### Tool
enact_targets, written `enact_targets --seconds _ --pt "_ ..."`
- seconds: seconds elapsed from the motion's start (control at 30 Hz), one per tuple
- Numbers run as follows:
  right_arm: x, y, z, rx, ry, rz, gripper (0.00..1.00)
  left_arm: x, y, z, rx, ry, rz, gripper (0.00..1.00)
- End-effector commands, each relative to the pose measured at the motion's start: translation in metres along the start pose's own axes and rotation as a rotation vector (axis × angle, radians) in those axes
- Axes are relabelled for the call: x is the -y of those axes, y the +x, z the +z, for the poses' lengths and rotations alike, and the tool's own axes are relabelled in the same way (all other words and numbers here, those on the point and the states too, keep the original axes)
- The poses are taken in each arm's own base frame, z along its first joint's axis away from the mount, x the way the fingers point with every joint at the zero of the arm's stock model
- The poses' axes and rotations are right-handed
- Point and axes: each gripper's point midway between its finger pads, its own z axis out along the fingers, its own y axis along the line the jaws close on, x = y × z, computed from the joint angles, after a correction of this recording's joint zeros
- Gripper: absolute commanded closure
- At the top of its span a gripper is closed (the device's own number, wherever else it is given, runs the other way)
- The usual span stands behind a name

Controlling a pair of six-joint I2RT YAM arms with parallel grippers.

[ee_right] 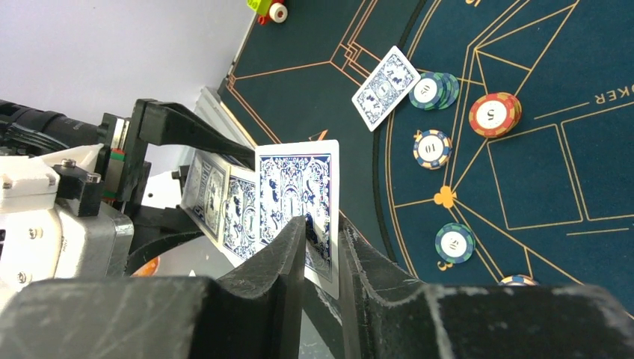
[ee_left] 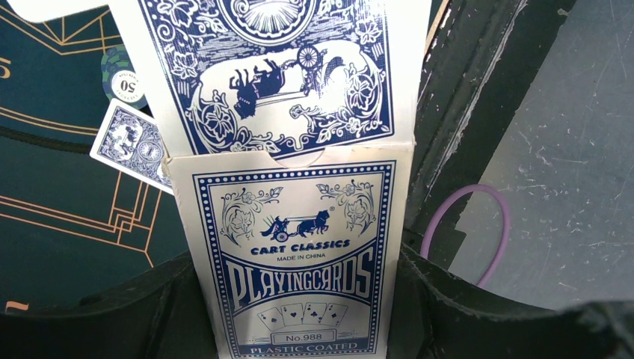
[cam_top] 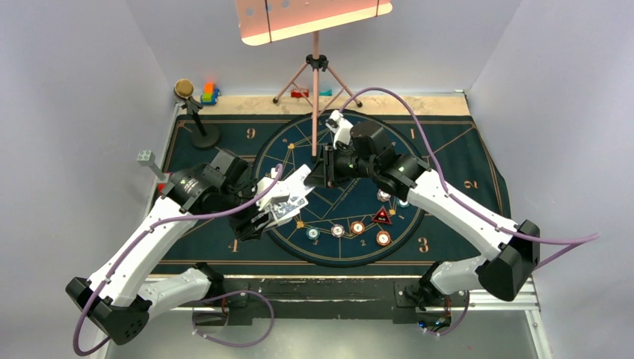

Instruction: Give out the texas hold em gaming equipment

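My left gripper [ee_left: 299, 303] is shut on a blue-and-white playing card box [ee_left: 295, 262], held above the mat's near left side [cam_top: 288, 206]. A card [ee_left: 277, 67] sticks out of the box's open end. My right gripper [ee_right: 323, 247] straddles that card [ee_right: 299, 202]: the card lies against the right finger, and a narrow gap shows at the left finger. One card [ee_right: 385, 87] lies face down on the mat beside a green chip stack [ee_right: 436, 90]. An orange chip stack [ee_right: 493, 114], a white-and-blue chip [ee_right: 431, 147] and a teal chip [ee_right: 454, 243] lie nearby. A red-edged triangular marker [cam_top: 381, 217] sits among the chips.
A dark blue poker mat [cam_top: 463, 164] covers the table. A pink tripod [cam_top: 316, 67] stands at the back centre, and a black stand with a gold top [cam_top: 196, 112] at the back left beside coloured blocks [cam_top: 209, 93]. A grey block [cam_top: 146, 158] lies off the mat's left edge.
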Motion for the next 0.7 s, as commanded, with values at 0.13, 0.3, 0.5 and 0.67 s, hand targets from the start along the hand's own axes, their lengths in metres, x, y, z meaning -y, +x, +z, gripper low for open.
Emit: enact_targets --seconds 0.13,0.3,0.5,0.67 --pt "-0.018 -0.024 -0.017 0.076 -0.061 -0.008 0.8 0.003 -0.013 -0.009 0.065 0.001 0.004 1.0" --pt "-0.017 -0.029 -0.021 0.087 -0.087 0.021 0.84 0.003 -0.013 -0.009 0.064 0.001 0.005 1.0" --pt "-0.021 -0.042 -0.034 0.117 -0.159 0.065 0.89 0.003 -0.013 -0.008 0.064 0.003 0.004 1.0" --pt "0.013 -0.055 -0.042 0.154 -0.166 0.155 1.0 0.004 -0.013 -0.009 0.064 0.005 0.005 1.0"
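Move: The playing card is already between the right fingers, its middle about 4 cm left, 1 cm back and 2 cm below the hand. The rest of the pack sticks out of the card box some 7 cm left, 5 cm back and 5 cm below. On the mat roughly 25 cm down, the "5" chip stack lies 6 cm left and 1 cm ahead. From the left hand, the card is about 10 cm right, 8 cm ahead and 6 cm up. The right hand carries the card up and away from the pack, going right and forward as well, about 5 cm in all, slowly at first and then faster, while its fingers close the rest of the way to pinch the card's end and their tips tilt up some 10 degrees. The left hand stays quite still and keeps its grip on the sides of the open card box, with the pack sticking out of its mouth. ##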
